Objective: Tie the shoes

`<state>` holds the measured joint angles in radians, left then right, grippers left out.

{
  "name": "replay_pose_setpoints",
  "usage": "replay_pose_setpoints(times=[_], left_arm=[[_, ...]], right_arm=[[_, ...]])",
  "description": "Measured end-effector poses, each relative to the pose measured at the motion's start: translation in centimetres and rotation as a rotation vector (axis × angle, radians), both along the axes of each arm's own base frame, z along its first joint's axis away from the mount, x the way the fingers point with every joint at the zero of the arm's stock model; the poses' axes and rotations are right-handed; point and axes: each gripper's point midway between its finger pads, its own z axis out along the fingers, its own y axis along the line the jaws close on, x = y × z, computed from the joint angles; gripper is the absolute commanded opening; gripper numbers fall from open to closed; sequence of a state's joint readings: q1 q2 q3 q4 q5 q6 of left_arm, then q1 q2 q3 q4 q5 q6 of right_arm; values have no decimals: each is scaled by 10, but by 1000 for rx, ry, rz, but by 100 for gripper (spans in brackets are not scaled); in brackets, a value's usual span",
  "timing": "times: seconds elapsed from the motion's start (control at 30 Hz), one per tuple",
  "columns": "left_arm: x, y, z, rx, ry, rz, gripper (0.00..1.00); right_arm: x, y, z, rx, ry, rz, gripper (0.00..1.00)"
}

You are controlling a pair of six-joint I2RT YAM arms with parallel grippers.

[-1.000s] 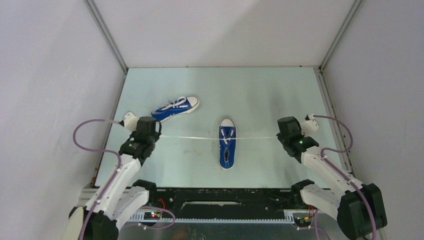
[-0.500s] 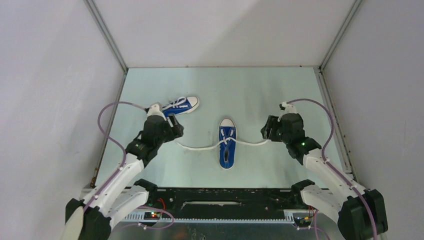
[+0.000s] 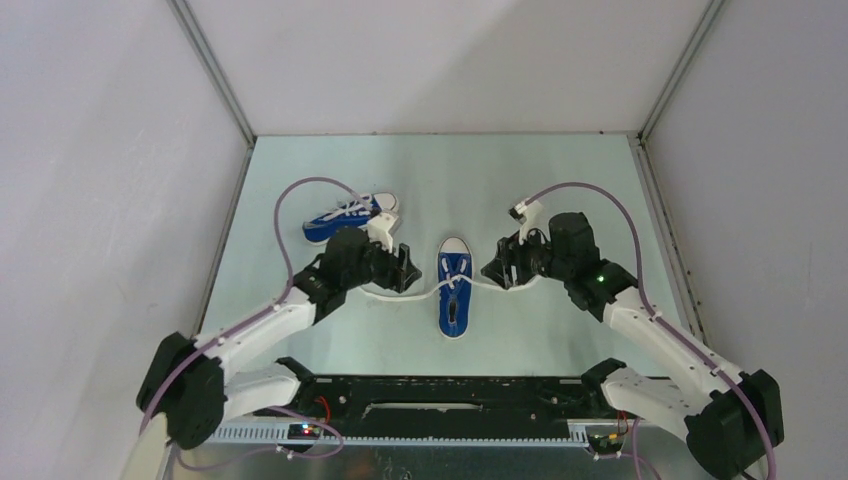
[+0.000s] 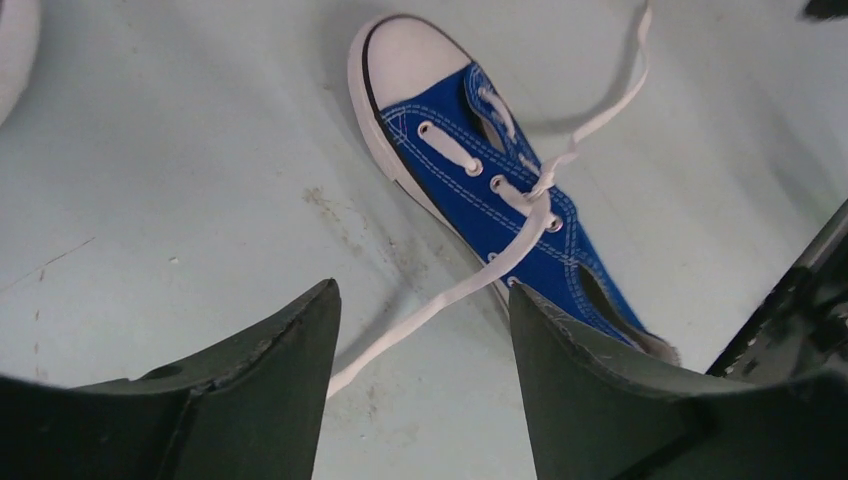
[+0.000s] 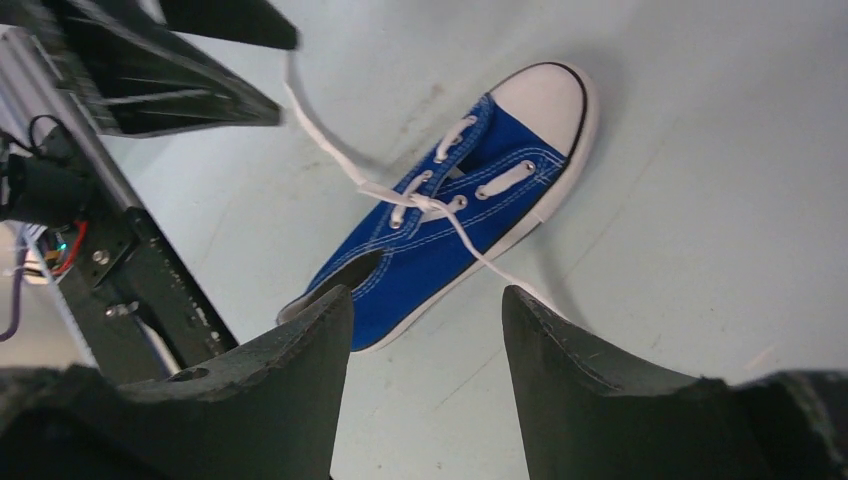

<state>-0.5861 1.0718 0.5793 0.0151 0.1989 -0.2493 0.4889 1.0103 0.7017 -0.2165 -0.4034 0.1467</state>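
One blue shoe lies mid-table, white toe cap pointing away. Its white lace trails slack to both sides over the table. My left gripper is open just left of this shoe. In the left wrist view the left gripper is open, and the lace runs on the table under the gap up to the shoe. My right gripper is open just right of the shoe. In the right wrist view the right gripper is empty above the shoe. The second shoe lies at the back left.
Grey walls close in the pale green table on three sides. The black base rail runs along the near edge. Purple cables loop above both arms. The left arm's gripper shows at the top left of the right wrist view.
A second ago both grippers held the lace taut far out to the sides. Both have since moved in towards the middle shoe and opened, and the lace now lies slack.
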Motion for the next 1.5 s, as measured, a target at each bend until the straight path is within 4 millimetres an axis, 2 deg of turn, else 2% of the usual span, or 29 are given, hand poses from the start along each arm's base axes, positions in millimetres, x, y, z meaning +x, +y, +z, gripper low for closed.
replay_pose_setpoints(times=[0.13,0.27,0.43,0.6,0.8,1.03,1.1,1.13,1.2,1.4,1.5], left_arm=[[0,-8,-25,84,57,-89,64],[0,-20,-38,153,98,-173,63],[-11,-33,-59,242,127,-264,65],[-18,-33,-80,322,158,-321,64],[-17,-35,-93,400,172,-363,58],[-16,-35,-110,467,223,-402,41],[-15,-35,-114,483,245,-408,27],[-14,-36,-115,490,253,-413,14],[-12,-38,-117,501,266,-419,2],[-14,-35,-115,485,258,-398,0],[-20,-28,-102,441,218,-358,0]], right_arm=[[-10,2,11,18,-11,30,59],[-19,-1,15,21,-9,38,60],[-25,-2,22,35,-20,50,60],[-28,0,24,47,-20,65,60],[-30,1,24,51,-10,76,60],[-33,3,25,64,0,89,60],[-33,3,25,69,5,87,60],[-33,3,25,70,7,86,60],[-33,4,25,72,10,85,60],[-33,5,23,74,21,90,60],[-32,10,20,79,36,108,58]])
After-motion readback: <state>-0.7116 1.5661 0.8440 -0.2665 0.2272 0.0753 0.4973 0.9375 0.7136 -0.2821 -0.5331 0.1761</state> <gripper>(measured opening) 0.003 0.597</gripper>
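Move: The left lace, where it comes down off the shoe's left side, lies about 12 cm below the left hand, 4 cm to its right and 1 cm back. The knot is level with that hand, some 11 cm to its right and 7 cm below; the other shoe stands about 17 cm ahead and 17 cm to its left. From the right hand, that stretch of left lace is roughly 13 cm to the left, level with it and 15 cm down. The left fingers pinch the left lace just beside the shoe: the open hand sinks nearly 12 cm, easing right towards the shoe and slightly back while its fingers tip some 30 degrees steeper, shuts fully near the table, then rises a little with the lace. The right hand, still open and empty, backs off about 3 cm and up a little, then hovers. ##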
